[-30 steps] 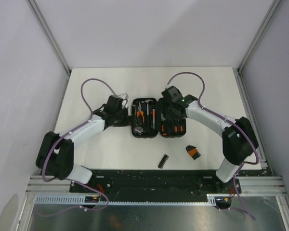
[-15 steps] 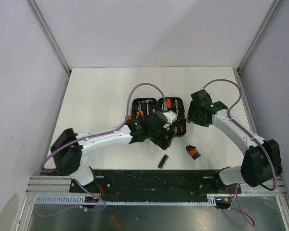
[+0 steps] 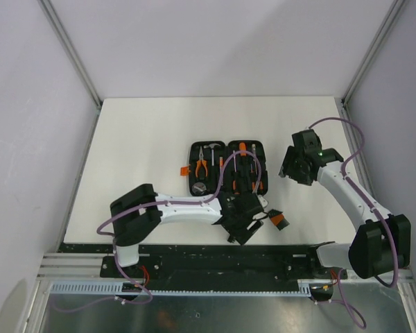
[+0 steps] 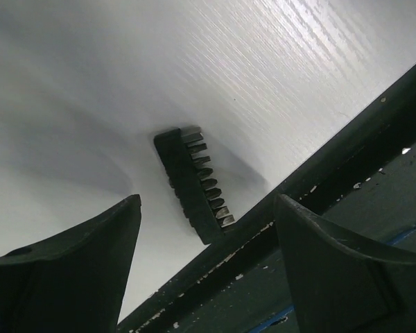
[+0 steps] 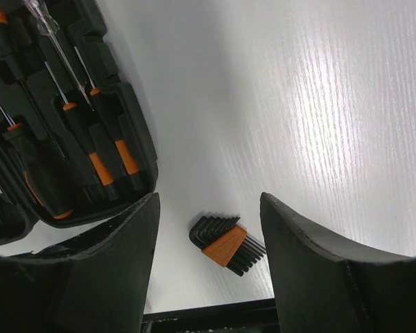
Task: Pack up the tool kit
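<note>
The tool kit case [image 3: 225,168] lies open mid-table, with pliers and screwdrivers in its slots; its right half shows in the right wrist view [image 5: 69,139]. A black bit holder [image 4: 193,184] lies by the table's front edge. My left gripper [image 4: 206,205] hangs open above it, one finger on each side and neither touching; in the top view this gripper [image 3: 240,229] mostly covers the holder. A black hex key set with an orange clip [image 5: 225,243] lies on the table [image 3: 278,220]. My right gripper [image 5: 208,201] is open and empty behind it, right of the case [image 3: 291,172].
The black base rail [image 3: 215,253] runs along the table's near edge, just beyond the bit holder [image 4: 319,194]. An orange latch [image 3: 184,171] sticks out of the case's left side. Walls and metal posts [image 3: 357,76] bound the table at the sides and back.
My left arm swung from the case's left side across to the front edge, over the bit holder, its jaws narrowing a little. My right arm drew back from the case to the right.
</note>
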You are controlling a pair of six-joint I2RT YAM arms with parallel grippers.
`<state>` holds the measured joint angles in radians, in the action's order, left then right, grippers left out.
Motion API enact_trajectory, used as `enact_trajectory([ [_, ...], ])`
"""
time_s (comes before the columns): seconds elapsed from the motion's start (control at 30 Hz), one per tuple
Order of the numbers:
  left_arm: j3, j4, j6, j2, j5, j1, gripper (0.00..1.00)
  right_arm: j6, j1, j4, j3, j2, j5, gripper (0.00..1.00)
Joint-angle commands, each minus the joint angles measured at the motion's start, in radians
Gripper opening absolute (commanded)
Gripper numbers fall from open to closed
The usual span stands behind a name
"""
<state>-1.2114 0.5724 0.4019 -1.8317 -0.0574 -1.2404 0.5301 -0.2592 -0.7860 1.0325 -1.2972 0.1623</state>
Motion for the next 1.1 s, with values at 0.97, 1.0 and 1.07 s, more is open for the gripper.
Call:
enact_trajectory([
  [0.97, -0.118, 0.102, 0.1, -0.222, -0.145, -0.044, 0.5, -0.052, 0.066, 0.037, -0.068, 0.031, -0.069, 0.6],
  [1.0, -0.12, 0.102, 0.1, -0.225, -0.155, -0.045, 0.48, -0.052, 0.067, 0.038, -0.068, 0.031, -0.07, 0.6],
  [1.07, -0.123, 0.102, 0.099, -0.23, -0.169, -0.047, 0.43, -0.051, 0.071, 0.04, -0.068, 0.032, -0.07, 0.6],
])
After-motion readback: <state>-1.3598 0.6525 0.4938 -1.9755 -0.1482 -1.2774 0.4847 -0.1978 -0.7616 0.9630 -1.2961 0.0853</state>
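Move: The bit holder lies almost under the left hand, roughly 1 cm to its right and 2 cm below. From that hand, the hex key set is some 15 cm right and 4 cm ahead, and the middle of the open tool case about 20 cm ahead and 2 cm left. The right hand has the bit holder about 17 cm back, 20 cm left and 12 cm below. Left fingers narrow around the bit holder as the hand dips back 1.5 cm, then eases 2 cm right and forward. ##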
